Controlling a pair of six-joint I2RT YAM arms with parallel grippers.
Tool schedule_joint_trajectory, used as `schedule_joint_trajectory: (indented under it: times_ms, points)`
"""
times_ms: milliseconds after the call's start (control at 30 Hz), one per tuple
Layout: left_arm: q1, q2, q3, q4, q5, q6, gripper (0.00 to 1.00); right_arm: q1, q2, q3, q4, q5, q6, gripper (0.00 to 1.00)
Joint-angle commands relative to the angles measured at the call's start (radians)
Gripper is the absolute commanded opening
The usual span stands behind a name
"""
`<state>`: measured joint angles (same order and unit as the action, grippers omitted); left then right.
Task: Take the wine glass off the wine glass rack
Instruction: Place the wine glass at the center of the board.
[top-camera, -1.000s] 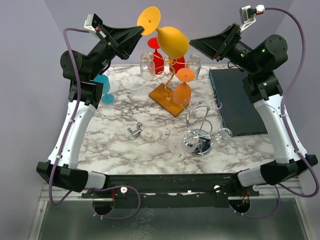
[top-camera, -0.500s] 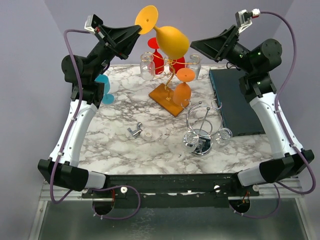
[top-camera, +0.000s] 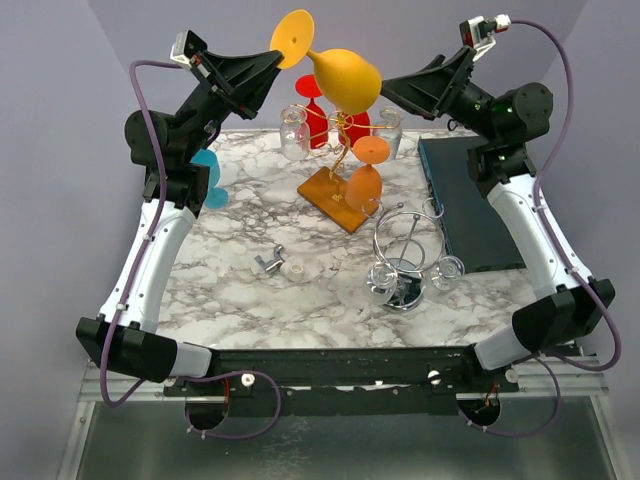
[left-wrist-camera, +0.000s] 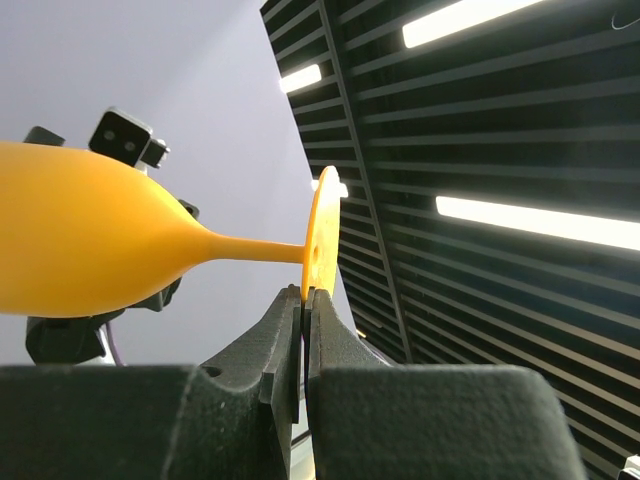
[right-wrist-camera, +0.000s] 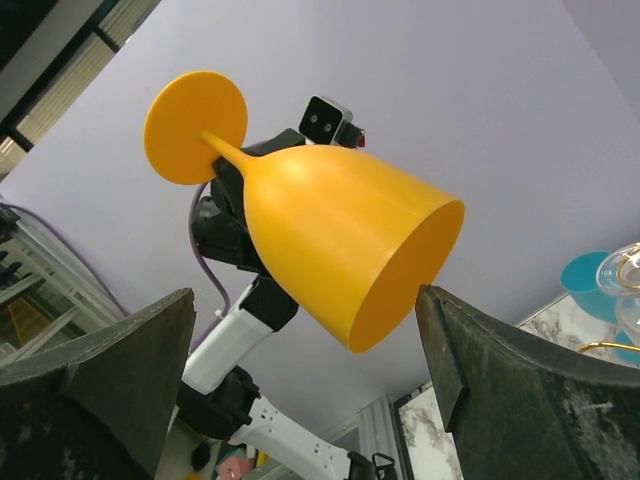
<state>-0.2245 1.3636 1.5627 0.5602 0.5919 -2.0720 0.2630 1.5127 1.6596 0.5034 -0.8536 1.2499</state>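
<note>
A yellow wine glass (top-camera: 345, 80) hangs tilted in the air above the back of the table, clear of the gold wire wine glass rack (top-camera: 338, 140) on its orange base. My left gripper (top-camera: 275, 58) is shut on the edge of the glass's round foot (left-wrist-camera: 322, 235), and the left wrist view shows the jaws (left-wrist-camera: 303, 295) pinching it. My right gripper (top-camera: 388, 88) stands open just right of the bowl. In the right wrist view the bowl's mouth (right-wrist-camera: 340, 240) lies between the wide-apart fingers (right-wrist-camera: 305, 292) without touching them.
Red (top-camera: 315, 110), clear (top-camera: 293, 130) and orange (top-camera: 367, 175) glasses hang on the gold rack. A chrome wire stand (top-camera: 400, 265) with clear glasses stands in front. A teal glass (top-camera: 207, 175) is at the left, a dark flat box (top-camera: 470, 200) at the right, and small metal parts (top-camera: 268, 262) near the middle.
My right arm has turned its open gripper a little beside the yellow bowl. The left gripper has kept its hold and barely moved.
</note>
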Motion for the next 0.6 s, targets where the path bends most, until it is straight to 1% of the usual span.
schedule_joint_trajectory:
  times_ms: [0, 167, 400, 567]
  points:
    - [0.002, -0.015, 0.000, 0.062, -0.020, -0.039, 0.00, 0.014, 0.035, 0.027, 0.119, -0.046, 0.079, 0.98]
    - [0.002, -0.011, -0.019, 0.083, -0.020, -0.048, 0.00, 0.051, 0.066, 0.043, 0.173, -0.061, 0.124, 0.94]
    - [-0.003, -0.009, -0.036, 0.142, -0.033, -0.065, 0.00, 0.062, 0.068, -0.007, 0.334, -0.052, 0.224, 0.79]
    - [-0.019, -0.002, -0.055, 0.179, -0.040, -0.074, 0.00, 0.072, 0.092, -0.008, 0.440, -0.034, 0.306, 0.72]
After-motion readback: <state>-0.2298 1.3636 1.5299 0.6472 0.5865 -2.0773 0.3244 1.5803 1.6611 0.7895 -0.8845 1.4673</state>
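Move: The right hand, wide open, has the yellow wine glass just off its fingertips: the glass's middle is about 7 cm to the left, 1 cm back and 3 cm higher, its open rim facing the hand. From that hand the orange glass hangs about 8 cm ahead, 1 cm left and 37 cm below, the nearer red glass 18 cm ahead, 3 cm left and 36 cm below. The left hand keeps the foot pinched, the glass's middle 9 cm to its right, 3 cm below, level fore-and-aft. The right hand first eases left and dips slightly alongside the yellow glass's mouth, then draws back about 3 cm while rising some 2 cm, its wrist turning about 10 degrees counter-clockwise as the fingers close from wide open by about a quarter, one fingertip coming up against the rim. The left hand stays almost in place with its fingers shut on the foot, tipping up only slightly at the end. ##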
